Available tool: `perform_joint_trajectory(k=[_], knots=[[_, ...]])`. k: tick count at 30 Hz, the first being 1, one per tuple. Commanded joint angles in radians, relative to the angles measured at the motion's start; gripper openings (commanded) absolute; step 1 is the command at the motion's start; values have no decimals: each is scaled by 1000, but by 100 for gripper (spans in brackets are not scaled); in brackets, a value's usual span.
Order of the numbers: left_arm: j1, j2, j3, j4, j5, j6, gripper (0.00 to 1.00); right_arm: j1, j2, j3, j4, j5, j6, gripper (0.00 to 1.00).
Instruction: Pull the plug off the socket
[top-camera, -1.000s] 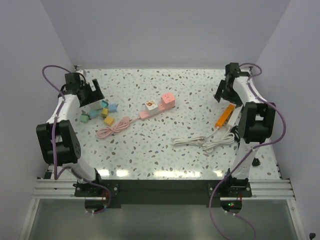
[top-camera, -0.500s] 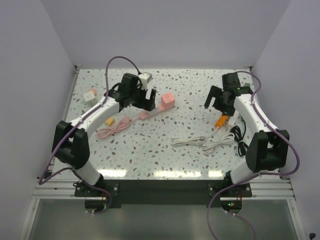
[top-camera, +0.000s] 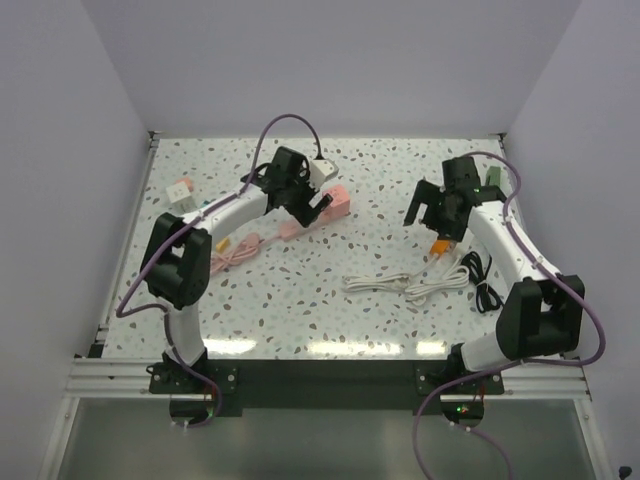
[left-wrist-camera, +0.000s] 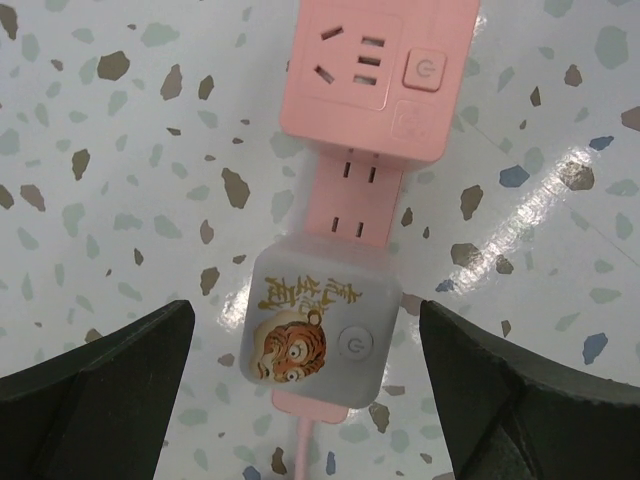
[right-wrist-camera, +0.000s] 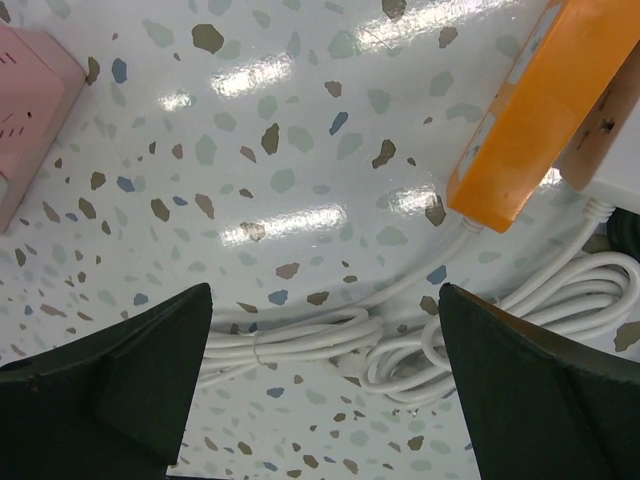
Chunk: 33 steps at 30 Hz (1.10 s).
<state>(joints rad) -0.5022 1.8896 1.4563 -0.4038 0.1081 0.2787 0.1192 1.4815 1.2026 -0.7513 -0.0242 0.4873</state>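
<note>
The socket is a pink power strip (left-wrist-camera: 372, 92) (top-camera: 338, 201) lying on the speckled table. A white cube plug with a tiger picture (left-wrist-camera: 318, 325) sits plugged into its near end, and a pink cable (top-camera: 232, 254) trails off from it. My left gripper (left-wrist-camera: 308, 322) (top-camera: 303, 197) hovers just above the plug, open, one finger on each side and touching nothing. In the top view the plug is hidden under that gripper. My right gripper (right-wrist-camera: 325, 385) (top-camera: 436, 210) hangs open over bare table and white cables, right of the strip.
An orange power strip (right-wrist-camera: 545, 110) (top-camera: 442, 241) lies under the right gripper, with coiled white cables (right-wrist-camera: 320, 335) (top-camera: 410, 283) and a black cable (top-camera: 487, 285) nearby. Small coloured blocks (top-camera: 181, 190) sit at the far left, and a yellow one (top-camera: 220, 241) lies by the pink cable.
My left arm has swung from the far-left blocks over to the pink strip and now hangs above the plug. The right arm has shifted inward towards the orange strip.
</note>
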Motion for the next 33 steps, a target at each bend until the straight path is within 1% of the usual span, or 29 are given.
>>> perform_joint_trajectory(k=[1, 2, 4, 7, 10, 11, 13, 14, 15, 16, 17, 18, 19, 20, 22, 23, 24, 25, 26, 27, 29, 30, 33], knots=[[5, 40, 61, 28, 112, 125, 100, 8, -47, -23, 23, -33, 11, 98], [5, 51, 62, 16, 166, 125, 100, 8, -47, -26, 23, -36, 13, 98], [2, 80, 64, -9, 202, 123, 100, 10, -49, -31, 21, -48, 17, 98], [2, 79, 29, -9, 193, 116, 99, 10, -46, -41, 29, -66, 28, 98], [4, 68, -2, -3, 173, 100, 92, 10, -44, -55, 43, -85, 43, 98], [4, 66, -7, 3, 168, 96, 83, 10, -41, -60, 56, -89, 48, 98], [5, 71, -8, 3, 169, 71, 69, 11, -32, -72, 72, -101, 59, 98], [5, 77, -5, -6, 174, 60, 54, 11, -29, -75, 90, -123, 63, 98], [5, 78, 5, -9, 182, 41, 45, 11, -26, -78, 101, -132, 72, 98], [4, 80, 10, -10, 200, 25, 34, 13, -20, -87, 113, -147, 79, 98], [4, 80, 15, -16, 214, 8, 16, 13, -18, -92, 145, -163, 85, 98], [4, 78, 24, -18, 225, -36, 7, 14, -18, -98, 168, -204, 105, 98], [4, 75, 30, -12, 232, -68, 3, 16, -23, -113, 196, -226, 118, 98], [4, 66, 35, 6, 245, -105, 1, 19, -24, -121, 240, -239, 132, 98], [4, 48, 30, 45, 269, -244, 0, 33, -26, -146, 289, -287, 177, 98], [4, 16, 16, 136, 303, -313, 0, 37, -21, -158, 346, -304, 195, 98], [4, 0, -23, 193, 336, -416, 0, 46, -21, -173, 381, -336, 238, 98], [2, -13, -45, 245, 369, -484, 0, 51, -20, -205, 414, -347, 263, 98], [2, -42, -71, 372, 386, -553, 0, 57, -23, -221, 473, -350, 284, 98], [2, -52, -114, 446, 406, -669, 0, 71, -23, -235, 498, -346, 319, 98], [-10, -69, -138, 564, 412, -761, 0, 85, -26, -268, 561, -319, 347, 98], [-15, -72, -151, 592, 416, -818, 0, 97, -23, -276, 584, -319, 370, 98], [-38, -86, -174, 667, 398, -906, 0, 129, -12, -276, 609, -269, 402, 98]])
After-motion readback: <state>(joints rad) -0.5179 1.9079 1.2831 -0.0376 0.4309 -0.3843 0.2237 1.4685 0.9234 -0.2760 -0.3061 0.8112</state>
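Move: Just under the left hand sits the white tiger plug, about 4 cm below, 2 cm to its right and 1 cm back; the pink plug on the same pink socket stands some 10 cm right of the hand and 2 cm ahead. From the right hand that pink plug is roughly 17 cm left, 8 cm ahead and 7 cm lower, with the orange socket about 9 cm right and 3 cm ahead. Sinking about 3.5 cm, the left hand closes on both sides of the tiger plug, then keeps its grip and carries it some 6 cm right, slightly back and up, swinging the fingertips rightward by about 30 degrees. The open right hand comes roughly 10 cm left and a little down towards the pink socket, its fingertips tilting left to meet it, not yet touching. ##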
